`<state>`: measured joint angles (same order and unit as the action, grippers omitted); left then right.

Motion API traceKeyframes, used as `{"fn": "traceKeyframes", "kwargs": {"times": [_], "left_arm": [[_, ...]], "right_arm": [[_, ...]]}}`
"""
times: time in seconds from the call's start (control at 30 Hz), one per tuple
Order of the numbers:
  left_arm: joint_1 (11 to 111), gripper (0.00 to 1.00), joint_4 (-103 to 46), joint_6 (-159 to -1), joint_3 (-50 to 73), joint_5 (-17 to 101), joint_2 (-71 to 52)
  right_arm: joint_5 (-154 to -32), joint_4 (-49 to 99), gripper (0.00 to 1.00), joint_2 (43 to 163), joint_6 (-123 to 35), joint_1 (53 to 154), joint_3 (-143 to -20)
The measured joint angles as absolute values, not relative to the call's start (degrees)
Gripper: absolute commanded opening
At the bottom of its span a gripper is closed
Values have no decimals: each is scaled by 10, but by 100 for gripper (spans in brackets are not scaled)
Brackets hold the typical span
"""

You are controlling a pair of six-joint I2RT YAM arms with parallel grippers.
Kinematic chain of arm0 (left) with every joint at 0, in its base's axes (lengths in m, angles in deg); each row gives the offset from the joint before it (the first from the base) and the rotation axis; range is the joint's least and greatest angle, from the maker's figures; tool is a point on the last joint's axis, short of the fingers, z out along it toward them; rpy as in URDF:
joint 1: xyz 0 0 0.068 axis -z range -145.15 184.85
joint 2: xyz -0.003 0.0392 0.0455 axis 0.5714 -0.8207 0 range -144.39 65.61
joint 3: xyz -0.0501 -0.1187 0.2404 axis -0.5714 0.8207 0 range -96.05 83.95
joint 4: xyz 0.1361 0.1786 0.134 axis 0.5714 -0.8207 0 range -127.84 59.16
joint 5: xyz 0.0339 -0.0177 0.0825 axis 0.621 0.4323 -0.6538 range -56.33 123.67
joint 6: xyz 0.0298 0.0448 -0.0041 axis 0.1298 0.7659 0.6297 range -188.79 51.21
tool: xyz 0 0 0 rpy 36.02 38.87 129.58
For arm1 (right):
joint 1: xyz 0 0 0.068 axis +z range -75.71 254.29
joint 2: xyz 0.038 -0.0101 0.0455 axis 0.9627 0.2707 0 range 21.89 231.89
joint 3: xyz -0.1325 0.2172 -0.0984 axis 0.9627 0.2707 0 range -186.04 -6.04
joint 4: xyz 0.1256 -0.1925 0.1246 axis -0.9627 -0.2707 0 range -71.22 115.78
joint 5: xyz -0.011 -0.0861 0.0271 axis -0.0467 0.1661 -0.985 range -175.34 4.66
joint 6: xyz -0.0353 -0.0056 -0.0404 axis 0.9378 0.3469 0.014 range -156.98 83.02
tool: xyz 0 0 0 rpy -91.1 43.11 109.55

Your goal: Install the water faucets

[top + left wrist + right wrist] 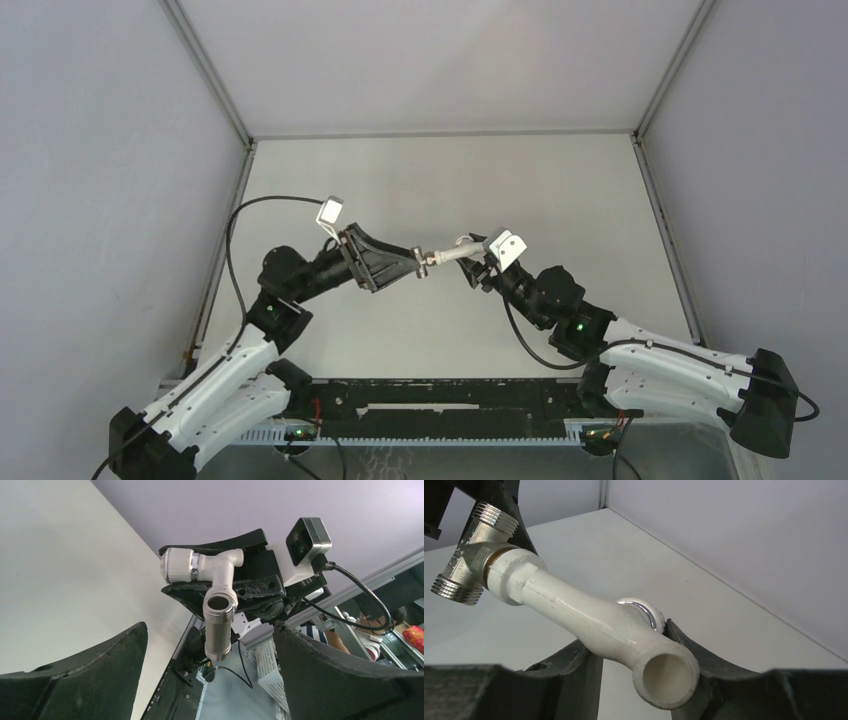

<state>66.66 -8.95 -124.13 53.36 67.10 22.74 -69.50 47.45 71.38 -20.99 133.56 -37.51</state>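
Observation:
My right gripper (636, 667) is shut on a white plastic tap piece (589, 620), held above the table. A short grey metal T-shaped fitting (469, 555) with threaded ends is joined to the tap's far end. In the top view the white tap (460, 250) and the metal fitting (432, 260) bridge the two arms at mid-table. My left gripper (414, 263) stands open right at the fitting. In the left wrist view the metal fitting (220, 630) hangs between the wide-spread black fingers (75, 675), touching neither, with the white tap (210, 567) behind it.
Grey enclosure walls surround the white table (450, 190). A black rail (440, 405) runs along the near edge between the arm bases. The left wrist view shows a white perforated basket (272, 670) beyond the table edge and my right wrist camera (307, 540).

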Motion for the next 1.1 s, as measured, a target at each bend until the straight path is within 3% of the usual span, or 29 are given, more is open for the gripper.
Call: {"fn": "traceKeyframes", "kwargs": {"times": [0.23, 0.5, 0.67, 0.73, 0.83, 0.9, 1.1], "left_arm": [[693, 85, -41, -1259, 534, 673, 186], [702, 49, -10, -1274, 534, 668, 168], [706, 57, -3, -1275, 534, 667, 162], [707, 55, -1, -1278, 534, 665, 161], [708, 32, 0, -1280, 534, 664, 161], [709, 2, 3, -1283, 534, 665, 161], [710, 0, 0, -1278, 534, 663, 156]], "right_arm": [[-700, 475, 0, 714, -221, 1336, -375], [-704, 470, 0, 713, -224, 1336, -375], [-704, 470, 0, 713, -236, 1335, -375], [-705, 470, 0, 713, -242, 1333, -375], [-709, 469, 0, 713, -249, 1332, -375], [-709, 465, 0, 713, -253, 1331, -375], [-711, 421, 0, 713, -289, 1323, -387]]}}
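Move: The metal tee on the end of the white faucet lies between and just beyond the left hand's open fingers, about 3 cm to its right, level with it fore-and-aft and in height. The faucet's middle is some 9 cm to the left hand's right and 2 cm farther out. The right hand already holds the faucet; from that hand the tee is roughly 9 cm to the left, 3 cm back and a little higher. The left fingers close on the metal tee and pinch it between its two threaded ends, after the hand has eased about 2.5 cm to the robot's right onto it, wide open at first and turning only slightly. The grip effort jumps as they shut. The right hand keeps its hold on the white faucet, nearly still until, as the left fingers shut, it sinks a good centimetre and tips some 5 to 10 degrees fingers-down. ##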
